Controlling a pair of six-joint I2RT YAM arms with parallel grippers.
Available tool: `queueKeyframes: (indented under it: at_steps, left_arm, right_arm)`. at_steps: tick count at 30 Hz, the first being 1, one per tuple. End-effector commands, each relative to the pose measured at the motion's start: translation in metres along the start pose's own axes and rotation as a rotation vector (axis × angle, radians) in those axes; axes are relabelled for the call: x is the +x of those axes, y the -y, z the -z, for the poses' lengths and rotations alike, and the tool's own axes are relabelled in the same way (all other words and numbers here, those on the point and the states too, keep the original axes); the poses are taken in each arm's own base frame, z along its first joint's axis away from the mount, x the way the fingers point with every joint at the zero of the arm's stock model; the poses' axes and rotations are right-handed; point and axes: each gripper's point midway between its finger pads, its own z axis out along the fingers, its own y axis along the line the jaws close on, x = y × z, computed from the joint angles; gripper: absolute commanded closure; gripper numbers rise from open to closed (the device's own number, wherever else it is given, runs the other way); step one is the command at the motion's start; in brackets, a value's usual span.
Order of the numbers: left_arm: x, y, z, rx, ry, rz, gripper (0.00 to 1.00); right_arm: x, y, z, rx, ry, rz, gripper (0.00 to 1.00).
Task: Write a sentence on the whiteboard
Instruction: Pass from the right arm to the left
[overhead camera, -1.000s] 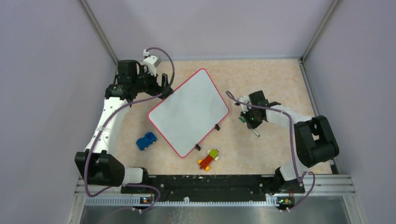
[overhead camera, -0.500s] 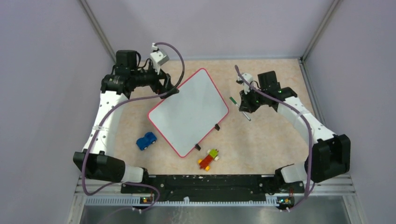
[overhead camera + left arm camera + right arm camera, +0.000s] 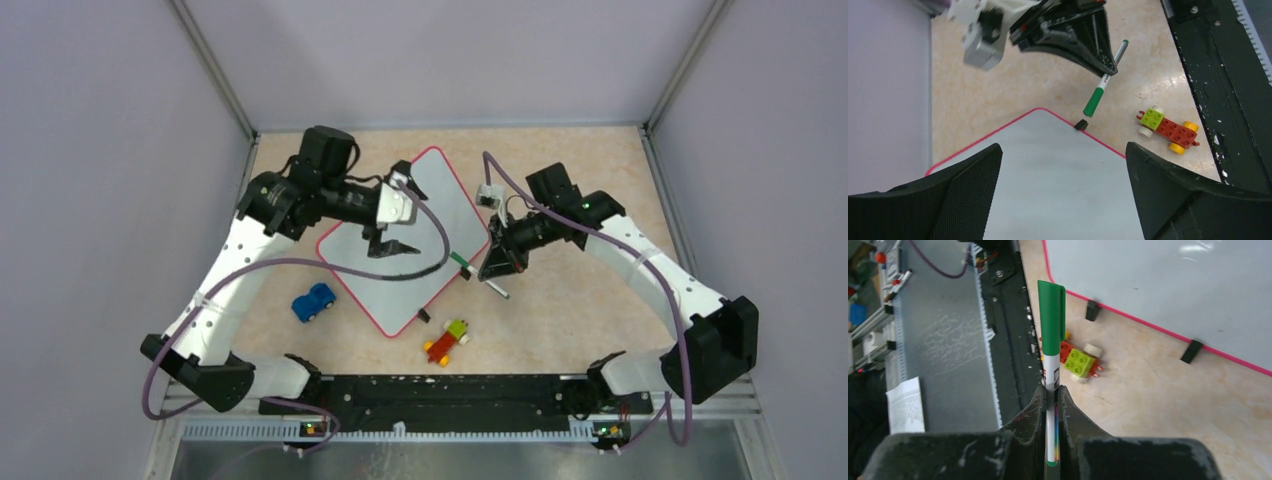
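Observation:
The whiteboard [image 3: 440, 215] lies tilted on the table, white with a red-pink rim, and its face is blank; no sentence is in view. My left gripper [image 3: 387, 245] hangs open above the board's middle, and in the left wrist view its gripper [image 3: 1063, 150] frames bare whiteboard [image 3: 1048, 175]. My right gripper [image 3: 497, 262] is shut on a capped green-and-white marker [image 3: 478, 277] just off the board's right edge. In the right wrist view the marker [image 3: 1052, 350] sticks out past the gripper [image 3: 1051, 390], cap end forward, with the whiteboard [image 3: 1158, 280] beyond.
A blue toy car [image 3: 314, 301] sits left of the board's near corner. A red, yellow and green brick car [image 3: 447, 341] lies right of that corner, near the black base rail [image 3: 440, 390]. Small black clips [image 3: 1092, 310] stick out from the board's rim.
The left arm swung from the board's far-left corner to above its middle, gripper still open. The right arm carried the marker in from the right to the board's right edge.

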Motion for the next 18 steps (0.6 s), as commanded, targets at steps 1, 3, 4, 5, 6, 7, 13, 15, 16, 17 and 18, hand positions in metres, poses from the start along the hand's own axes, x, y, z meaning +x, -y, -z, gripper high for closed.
queueKeyframes:
  at_steps: [1,3,4,5,6,7,13,15,16,17,18]
  left_arm:
    - [-0.011,0.037,-0.020,0.122,-0.021,-0.233,0.05]
    - [-0.011,0.060,-0.037,0.200,-0.031,-0.284,0.08]
    - [-0.008,0.069,-0.043,0.228,-0.048,-0.297,0.12]
    - [-0.005,0.077,-0.050,0.253,-0.058,-0.310,0.15]
    - [-0.002,0.082,-0.055,0.265,-0.075,-0.321,0.18]
    - [0.001,0.087,-0.061,0.279,-0.082,-0.324,0.22]
    - [0.015,0.093,-0.085,0.303,-0.123,-0.310,0.37]
    - [0.017,0.091,-0.090,0.287,-0.127,-0.323,0.40]
    - [0.017,0.090,-0.091,0.279,-0.125,-0.328,0.40]
    - [0.018,0.090,-0.092,0.277,-0.126,-0.329,0.41]
    - [0.020,0.091,-0.094,0.281,-0.125,-0.327,0.42]
  right_arm:
    - [-0.012,-0.045,0.004,-0.169,0.032,0.061,1.00]
    - [-0.011,-0.055,0.001,-0.197,0.023,0.078,1.00]
    - [-0.011,-0.059,0.001,-0.208,0.021,0.084,1.00]
    - [-0.010,-0.062,0.000,-0.214,0.017,0.087,1.00]
    - [-0.009,-0.064,0.000,-0.217,0.013,0.093,1.00]
    - [-0.009,-0.066,0.000,-0.221,0.011,0.097,1.00]
    - [-0.004,-0.080,0.001,-0.279,0.006,0.097,1.00]
    - [-0.003,-0.084,0.001,-0.291,0.003,0.099,1.00]
    - [-0.002,-0.085,0.001,-0.296,0.000,0.103,1.00]
    - [-0.001,-0.086,0.000,-0.299,-0.003,0.104,1.00]
    - [-0.001,-0.086,0.000,-0.301,-0.005,0.106,1.00]
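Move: The left hand, wide open and empty, has the marker's green cap some 9 cm to its right, 4 cm back and about 12 cm below. The red-and-green toy car lies around 14 cm back, 5 cm right and 33 cm down, the whiteboard's middle about 10 cm ahead, 5 cm left and 34 cm down. From the right hand, which holds the marker, the open left gripper is roughly 13 cm left, 6 cm ahead and 15 cm above. The left hand sweeps back and to its right while sinking, about 8 cm back, 6 across and 9 down, the late part nearly all downward, tipping its fingers further down and turning some 20 degrees clockwise as they narrow from wide open to a bit over half, coming around the green cap. The right hand keeps its pinch on the marker's barrel and draws it back about 6 cm, slightly left and up, turning it a little counter-clockwise, more and more slowly. ##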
